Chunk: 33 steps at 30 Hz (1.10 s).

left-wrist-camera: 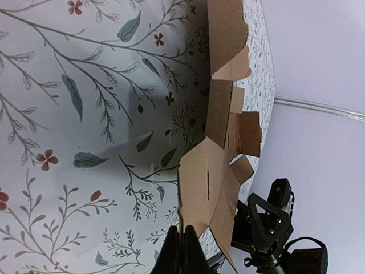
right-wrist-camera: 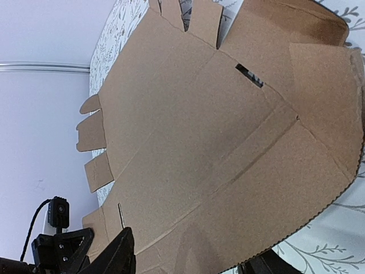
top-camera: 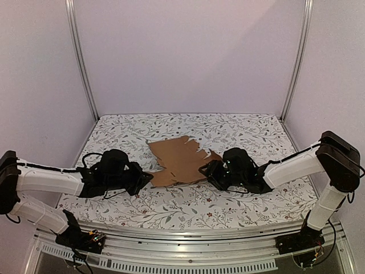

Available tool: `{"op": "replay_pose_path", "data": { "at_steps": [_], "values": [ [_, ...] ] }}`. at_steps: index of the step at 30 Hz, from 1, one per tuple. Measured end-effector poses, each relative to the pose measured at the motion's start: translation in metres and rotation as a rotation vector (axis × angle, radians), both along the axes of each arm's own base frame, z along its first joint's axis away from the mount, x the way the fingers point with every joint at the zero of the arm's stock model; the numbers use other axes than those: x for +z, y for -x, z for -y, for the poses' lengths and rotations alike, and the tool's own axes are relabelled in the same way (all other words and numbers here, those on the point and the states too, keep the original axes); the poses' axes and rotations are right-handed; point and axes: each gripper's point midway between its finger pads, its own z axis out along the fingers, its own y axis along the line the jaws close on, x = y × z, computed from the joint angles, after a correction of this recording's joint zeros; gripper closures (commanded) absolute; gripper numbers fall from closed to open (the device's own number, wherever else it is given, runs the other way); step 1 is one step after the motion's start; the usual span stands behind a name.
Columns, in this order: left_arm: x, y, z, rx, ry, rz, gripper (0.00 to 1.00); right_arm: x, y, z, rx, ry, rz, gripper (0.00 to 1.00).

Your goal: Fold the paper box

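Note:
The paper box (top-camera: 179, 160) is a flat brown die-cut cardboard sheet with flaps and slits, lying mid-table on the floral cloth. My left gripper (top-camera: 145, 178) is at its near-left corner. In the left wrist view the gripper (left-wrist-camera: 185, 231) is shut, pinching the corner of the sheet (left-wrist-camera: 205, 182), which lifts slightly there. My right gripper (top-camera: 204, 169) is at the sheet's right edge. In the right wrist view its jaws (right-wrist-camera: 191, 260) stand wide apart, one finger (right-wrist-camera: 114, 251) over the cardboard (right-wrist-camera: 217, 125) and the other (right-wrist-camera: 268, 265) beyond its serrated edge.
The floral cloth (top-camera: 239, 200) covers the table, with metal frame posts (top-camera: 82, 63) at the back corners and white walls around. The right gripper (left-wrist-camera: 271, 220) shows beyond the sheet in the left wrist view, the left gripper (right-wrist-camera: 60, 245) in the right wrist view.

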Motion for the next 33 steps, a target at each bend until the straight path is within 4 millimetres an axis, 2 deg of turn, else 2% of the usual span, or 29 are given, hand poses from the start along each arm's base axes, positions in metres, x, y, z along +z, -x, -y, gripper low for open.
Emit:
{"op": "replay_pose_path", "data": {
  "at_steps": [8, 12, 21, 24, 25, 28, 31, 33],
  "values": [
    [-0.003, 0.008, 0.003, -0.05, -0.038, 0.022, 1.0, -0.001, -0.003, 0.003, -0.019, 0.005, 0.008, 0.53],
    [-0.003, 0.01, 0.005, -0.069, -0.051, 0.035, 1.0, -0.003, -0.003, 0.003, -0.019, 0.011, 0.008, 0.67],
    [-0.01, 0.013, 0.001, -0.086, -0.105, 0.04, 0.99, -0.006, -0.003, 0.003, -0.015, 0.017, 0.009, 0.86],
    [-0.014, 0.016, -0.002, -0.094, -0.131, 0.034, 0.8, -0.005, -0.003, 0.003, -0.009, 0.018, 0.014, 0.97],
    [-0.015, 0.017, -0.002, -0.1, -0.14, 0.032, 0.7, -0.003, -0.003, 0.002, -0.012, 0.013, 0.017, 1.0],
    [-0.021, 0.023, -0.008, -0.117, -0.193, 0.018, 0.48, -0.001, -0.003, 0.004, -0.007, 0.021, 0.031, 1.0],
    [-0.023, 0.028, -0.017, -0.129, -0.248, 0.01, 0.36, 0.006, -0.004, 0.005, -0.003, 0.02, 0.048, 1.0],
    [-0.019, 0.029, -0.022, -0.137, -0.29, 0.018, 0.32, 0.012, -0.004, 0.005, 0.004, 0.018, 0.063, 1.0]
  ]
}}
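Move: The paper box's near edge, towards its right end, already lies between the right hand's parted fingers, practically at the hand point. The sheet's middle is about 8 cm left, 4 cm ahead and a few centimetres below; the right flap sits some 5 cm ahead and 3 cm right. The left fingers are already shut on the near-left flap, with that right-hand grip place roughly 17 cm to their right and 2 cm ahead. The paper box's near edge is pinched by the right fingers, which close fully around it while that hand almost stays in place, rising only about 1 cm at the very end. The left hand still grips the near-left flap as it eases back and down some 3 cm, then opens well over halfway to let go, veering left about 2 cm and rolling its left side up. ##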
